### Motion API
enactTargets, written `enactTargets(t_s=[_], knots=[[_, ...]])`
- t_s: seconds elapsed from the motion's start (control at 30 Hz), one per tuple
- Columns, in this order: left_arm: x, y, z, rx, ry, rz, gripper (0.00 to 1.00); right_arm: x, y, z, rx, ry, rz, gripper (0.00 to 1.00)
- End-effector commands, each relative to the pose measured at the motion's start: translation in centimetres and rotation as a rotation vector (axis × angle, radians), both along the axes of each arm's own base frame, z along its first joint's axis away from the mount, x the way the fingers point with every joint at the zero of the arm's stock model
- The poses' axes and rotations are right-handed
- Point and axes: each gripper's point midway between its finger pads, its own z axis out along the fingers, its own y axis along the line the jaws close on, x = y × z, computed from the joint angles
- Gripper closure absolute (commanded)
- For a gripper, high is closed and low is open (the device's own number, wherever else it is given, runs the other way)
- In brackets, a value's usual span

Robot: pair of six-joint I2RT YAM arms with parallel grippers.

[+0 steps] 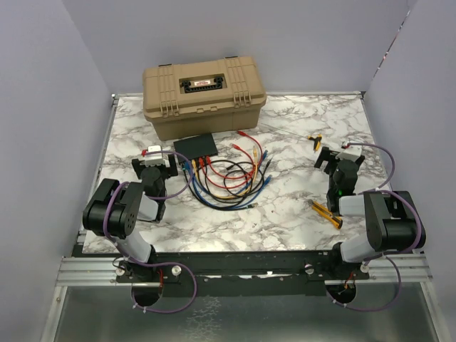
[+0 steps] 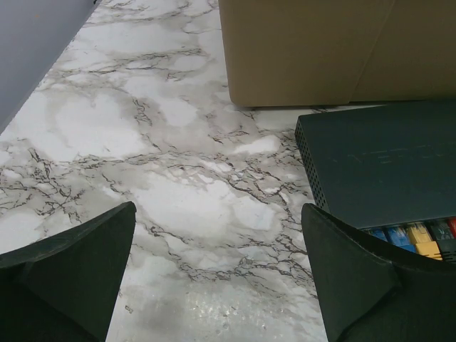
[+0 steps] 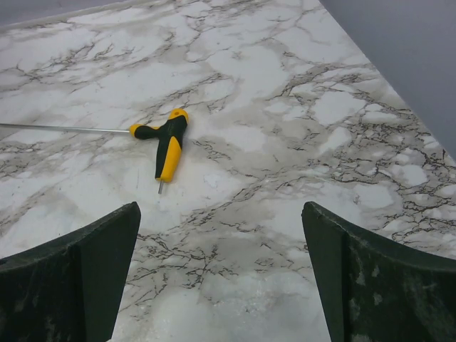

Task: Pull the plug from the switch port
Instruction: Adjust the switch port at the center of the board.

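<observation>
The switch (image 1: 197,147) is a flat matte-black box lying just in front of the tan toolbox; its top also fills the right side of the left wrist view (image 2: 388,164). Blue, yellow and red plugs (image 1: 194,164) sit in the ports along its near edge, and the blue and yellow plugs (image 2: 413,236) peek out beside my left gripper's right finger. Their cables (image 1: 235,178) loop over the marble to the right. My left gripper (image 1: 159,161) stands open just left of the switch, with only bare table between its fingers (image 2: 217,214). My right gripper (image 1: 338,161) is open far to the right.
A large tan toolbox (image 1: 204,94) stands at the back behind the switch. A yellow-and-black T-handle tool (image 3: 168,140) lies ahead of the right gripper, and another yellow-handled tool (image 1: 325,211) lies by the right arm. Grey walls close in both sides.
</observation>
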Motion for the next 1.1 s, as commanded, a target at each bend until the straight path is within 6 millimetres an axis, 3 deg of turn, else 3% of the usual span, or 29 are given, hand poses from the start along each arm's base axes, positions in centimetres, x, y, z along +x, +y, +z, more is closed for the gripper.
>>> enactTargets(t_s=[0.0, 0.6, 0.67, 0.73, 0.83, 0.93, 1.07], knots=[[0.1, 0.2, 0.3, 0.004, -0.017, 0.009, 0.01, 0.4, -0.1, 0.7, 0.004, -0.033, 0.000, 0.00], [0.1, 0.4, 0.5, -0.001, -0.023, 0.024, 0.01, 0.4, -0.1, 0.9, -0.013, -0.038, 0.005, 0.00], [-0.1, 1.1, 1.4, -0.012, -0.031, 0.069, 0.01, 1.4, 0.8, 0.3, -0.023, 0.058, 0.069, 0.00], [-0.2, 1.8, 2.4, -0.027, -0.021, 0.123, 0.01, 2.9, 1.1, 0.0, 0.054, 0.220, 0.054, 0.00], [0.2, 1.8, 3.4, -0.034, 0.049, 0.137, 0.01, 4.5, 0.1, 0.6, 0.271, 0.328, -0.166, 0.00], [0.0, 1.4, 3.6, -0.043, 0.129, 0.118, 0.01, 5.4, 1.3, 1.4, 0.395, 0.321, -0.168, 0.00], [-1.0, 0.9, 3.7, -0.078, 0.158, 0.097, 0.01, 4.7, 2.4, 2.3, 0.496, 0.278, -0.153, 0.00]])
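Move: The switch lies about 14 cm to the left hand's right, 3 cm ahead and 6 cm lower. The toolbox stands behind it, some 17 cm ahead of that hand and 17 cm right; the cable bundle is about 25 cm right and 8 cm back. From the right hand, the switch is roughly 48 cm left and 2 cm ahead, while the T-handle screwdriver lies about 6 cm left and 5 cm ahead, on the table. Both open hands rise about 7 cm, the right rolling and reaching 8 cm forward beside the screwdriver. ##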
